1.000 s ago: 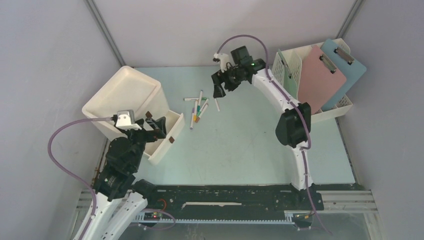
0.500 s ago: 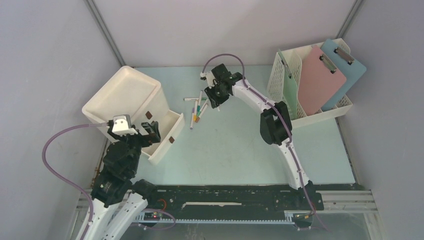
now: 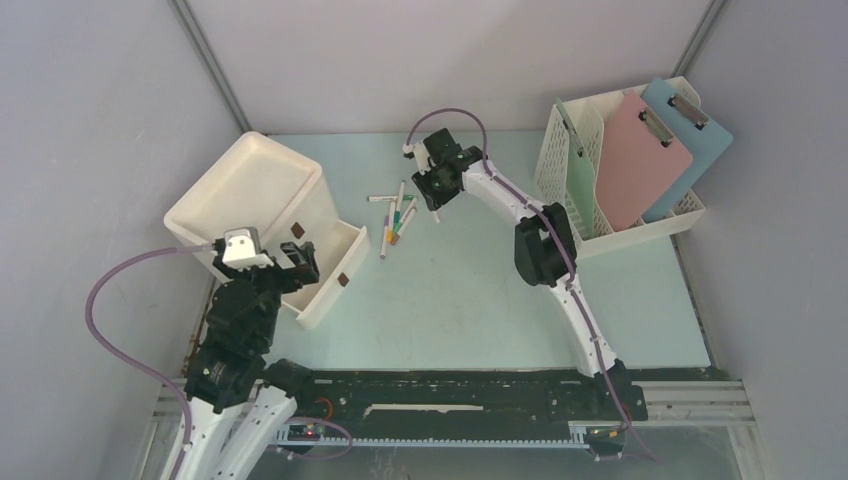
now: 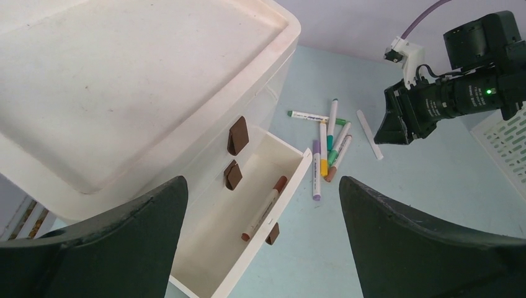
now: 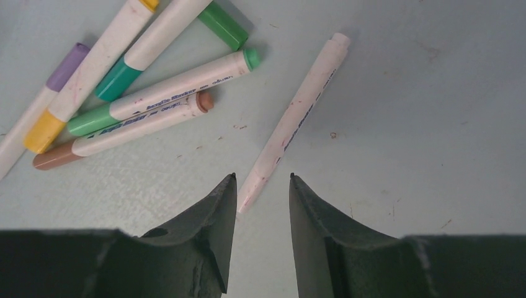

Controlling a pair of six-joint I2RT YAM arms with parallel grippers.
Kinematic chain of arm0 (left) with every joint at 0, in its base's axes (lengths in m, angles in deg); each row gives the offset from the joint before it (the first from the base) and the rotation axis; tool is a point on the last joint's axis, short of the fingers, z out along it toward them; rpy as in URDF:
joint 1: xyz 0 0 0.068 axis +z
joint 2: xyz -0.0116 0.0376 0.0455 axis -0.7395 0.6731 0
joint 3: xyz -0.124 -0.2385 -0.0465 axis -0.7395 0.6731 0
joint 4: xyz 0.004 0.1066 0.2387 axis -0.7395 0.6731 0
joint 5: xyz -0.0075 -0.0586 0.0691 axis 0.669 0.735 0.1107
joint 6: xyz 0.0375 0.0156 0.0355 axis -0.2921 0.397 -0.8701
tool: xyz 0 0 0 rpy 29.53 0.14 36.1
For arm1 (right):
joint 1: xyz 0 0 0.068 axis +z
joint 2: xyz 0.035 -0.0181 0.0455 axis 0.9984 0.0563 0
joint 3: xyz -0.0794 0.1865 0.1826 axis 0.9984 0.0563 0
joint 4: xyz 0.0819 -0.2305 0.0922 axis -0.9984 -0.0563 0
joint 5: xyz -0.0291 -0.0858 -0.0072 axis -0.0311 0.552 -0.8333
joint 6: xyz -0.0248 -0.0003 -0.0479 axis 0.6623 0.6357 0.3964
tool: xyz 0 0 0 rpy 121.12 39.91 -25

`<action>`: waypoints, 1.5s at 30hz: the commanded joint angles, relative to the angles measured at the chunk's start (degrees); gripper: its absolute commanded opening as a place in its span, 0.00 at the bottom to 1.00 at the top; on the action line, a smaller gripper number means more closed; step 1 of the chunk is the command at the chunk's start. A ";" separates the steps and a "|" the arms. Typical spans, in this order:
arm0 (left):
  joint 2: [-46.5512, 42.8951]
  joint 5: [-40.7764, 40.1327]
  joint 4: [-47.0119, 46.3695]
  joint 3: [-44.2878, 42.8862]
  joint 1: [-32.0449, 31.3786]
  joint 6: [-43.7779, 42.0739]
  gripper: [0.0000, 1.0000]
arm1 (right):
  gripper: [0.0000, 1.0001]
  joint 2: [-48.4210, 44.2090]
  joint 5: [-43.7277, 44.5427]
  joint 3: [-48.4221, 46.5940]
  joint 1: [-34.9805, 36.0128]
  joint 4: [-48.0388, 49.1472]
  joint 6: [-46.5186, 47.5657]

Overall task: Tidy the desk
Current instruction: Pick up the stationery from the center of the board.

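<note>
On the pale green desk (image 3: 480, 290) lies a loose heap of markers (image 3: 397, 215) (image 5: 136, 99), with a single white marker (image 3: 434, 210) (image 5: 298, 112) just to its right. My right gripper (image 3: 432, 190) (image 5: 262, 179) is low over the desk, its jaws narrowed but still open. They straddle the near end of that white marker without pinching it. My left gripper (image 3: 300, 250) (image 4: 262, 180) hangs wide open above the pulled-out drawer (image 4: 217, 248) of the white drawer unit (image 3: 250, 190). A brown-capped marker (image 4: 265, 208) lies in the drawer.
A white perforated file rack (image 3: 585, 150) stands at the back right, holding a pink clipboard (image 3: 640, 160), a blue clipboard (image 3: 690, 140) and a green folder (image 3: 580, 190). Grey panels wall the desk; a black rail (image 3: 450, 395) runs along the front.
My right arm moved down onto the markers, and its jaws narrowed around the white marker's end. The left gripper shifted slightly left and stayed open.
</note>
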 commanded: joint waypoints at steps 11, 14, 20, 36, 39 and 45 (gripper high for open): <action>1.43 4.19 -1.89 0.77 3.27 -0.54 1.00 | 0.43 3.91 1.09 -3.30 -0.76 0.99 2.26; 1.49 4.64 -2.04 0.77 3.66 -0.55 1.00 | 0.42 4.39 1.20 -3.25 -1.29 0.01 2.46; 1.82 6.50 -2.42 0.93 4.82 -0.30 1.00 | 0.26 3.66 2.01 -1.29 -2.10 -1.27 3.98; 3.55 22.52 -7.68 2.29 6.28 1.52 1.00 | 0.00 -20.82 -10.61 30.31 -5.22 13.30 -0.80; 5.73 29.14 -11.34 3.25 6.23 4.78 1.00 | 0.00 -27.13 -14.44 38.80 -5.20 17.19 -2.05; 11.52 40.52 -27.37 9.72 6.14 18.02 1.00 | 0.00 -36.79 -24.08 47.75 -6.53 17.63 -3.97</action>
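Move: The loose white marker has its middle about 4 cm ahead of the right hand, 1 cm to its right and 3 cm below. Beside it, the brown-capped marker lies some 4 cm back and 8 cm left of the hand, the light-green one about level and 8 cm left, and the crosswise green one 5 cm ahead and 13 cm left. From the left hand, the white marker is roughly 30 cm ahead, 25 cm right and 26 cm below. The white marker is pinched nearer its robot-side end: the right hand sinks about 3 cm, edges 2 cm right and shuts its part-open fingers on it. Keeping hold, that hand draws back some 10 cm, rising and veering right, the wrist tilting a little. Late on, the left hand, fingers wide open, swings about 8 cm right while turning clockwise. ##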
